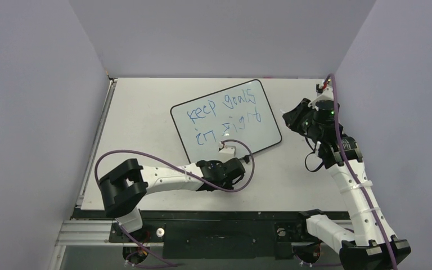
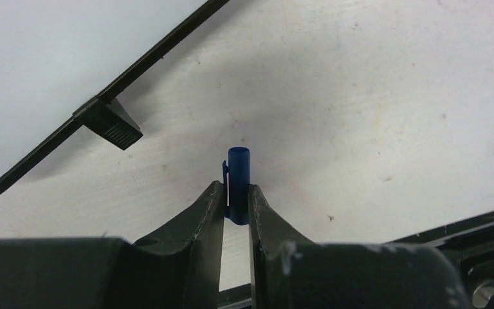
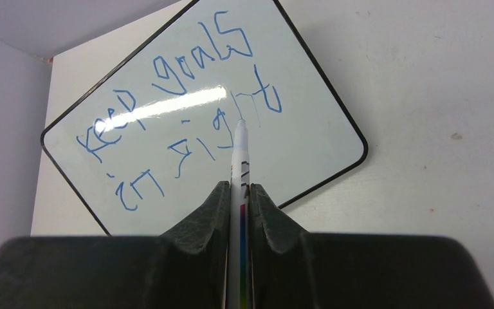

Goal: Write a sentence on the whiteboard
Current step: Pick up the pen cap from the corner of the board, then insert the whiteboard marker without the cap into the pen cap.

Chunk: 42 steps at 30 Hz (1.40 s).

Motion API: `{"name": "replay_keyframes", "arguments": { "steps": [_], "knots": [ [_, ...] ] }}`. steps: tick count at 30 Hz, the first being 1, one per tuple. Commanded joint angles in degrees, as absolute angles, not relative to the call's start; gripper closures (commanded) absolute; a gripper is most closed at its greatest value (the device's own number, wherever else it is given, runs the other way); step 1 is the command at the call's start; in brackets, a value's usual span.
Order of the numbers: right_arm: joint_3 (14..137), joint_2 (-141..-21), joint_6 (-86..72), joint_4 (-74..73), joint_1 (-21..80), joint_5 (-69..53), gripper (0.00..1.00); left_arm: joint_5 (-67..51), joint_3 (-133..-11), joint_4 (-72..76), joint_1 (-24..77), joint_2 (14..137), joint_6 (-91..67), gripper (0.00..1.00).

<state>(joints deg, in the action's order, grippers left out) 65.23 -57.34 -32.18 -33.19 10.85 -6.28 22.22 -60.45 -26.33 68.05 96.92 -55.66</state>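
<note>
The whiteboard (image 1: 268,130) lies tilted on the table, and the sentence (image 1: 223,115) in blue reads "keep goals in sight" over two lines. My right gripper (image 3: 239,188) is shut on a white marker (image 3: 240,151), whose tip points at the sentence (image 3: 180,109) from above the whiteboard (image 3: 315,138). In the top view the right gripper (image 1: 288,117) hovers beside the board's right edge. My left gripper (image 2: 237,188) is shut on a blue marker cap (image 2: 238,170), low over the table just off the whiteboard (image 2: 45,51) near its black clip foot (image 2: 110,123). From above, the left gripper (image 1: 239,167) sits by the board's near edge.
Grey walls close in the table (image 1: 146,112) on the left, back and right. A metal rail (image 1: 97,140) runs along the left edge. Purple cables (image 1: 146,154) loop from both arms. A black frame (image 2: 482,225) borders the table's near edge.
</note>
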Motion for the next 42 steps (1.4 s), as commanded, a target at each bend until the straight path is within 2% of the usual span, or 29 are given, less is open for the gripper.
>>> {"name": "replay_keyframes", "arguments": {
  "steps": [1,12,21,24,27,30,35,42],
  "knots": [
    [67.06,-56.19,-32.73,-31.87,10.63,-8.48,1.00,19.73,-60.78,-22.79,68.38,92.29,-46.53,1.00],
    [67.20,-56.66,-32.89,-29.10,11.25,-14.19,1.00,22.13,-60.15,-22.29,68.38,80.92,-25.30,1.00],
    [66.99,-58.15,-32.80,-25.33,14.12,-17.87,1.00,27.62,-64.55,-30.10,68.29,75.02,-4.76,1.00],
    [66.27,-58.97,-33.34,-22.77,14.93,-20.73,1.00,32.37,-61.73,-27.89,68.33,71.37,5.84,1.00],
    [65.58,-59.89,-33.93,-20.87,15.24,-22.77,1.00,37.89,-56.56,-19.23,68.02,67.36,15.97,1.00],
    [65.25,-60.51,-34.14,-19.85,15.75,-23.46,1.00,39.29,-50.97,-15.73,67.05,63.14,21.82,1.00],
    [65.28,-61.62,-34.02,-19.04,16.74,-24.38,1.00,34.17,-47.72,-14.68,64.44,58.59,30.74,1.00],
    [65.43,-62.64,-33.70,-18.72,17.40,-24.69,1.00,12.28,-50.02,-19.24,54.14,54.42,28.92,1.00]
  ]
}}
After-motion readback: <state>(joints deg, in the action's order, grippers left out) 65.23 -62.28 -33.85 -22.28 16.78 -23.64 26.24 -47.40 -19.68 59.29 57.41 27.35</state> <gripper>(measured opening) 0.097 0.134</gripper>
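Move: The pen cap is already in my left fingers, just off the table; the pen it goes to, in my right hand, lies about 13 cm ahead, some 17 cm to the right and roughly 24 cm higher. From my left hand, the whiteboard's middle is about 22 cm ahead and 3 cm left, and its left clip 4 cm ahead and 7 cm left, both a few cm below. From my right hand the cap is about 13 cm back, 16 cm left and 25 cm below. I carry the cap up about 16 cm with my left hand, at first nearly straight up, then also left and a little forward to the near left side of the whiteboard, raising my steep fingers towards level and rolling the wrist well over. Keeping its grip on the pen, my right hand swings about 8 cm left and slightly up, turning some 20 degrees counter-clockwise, to bring the pen closer to the cap. ##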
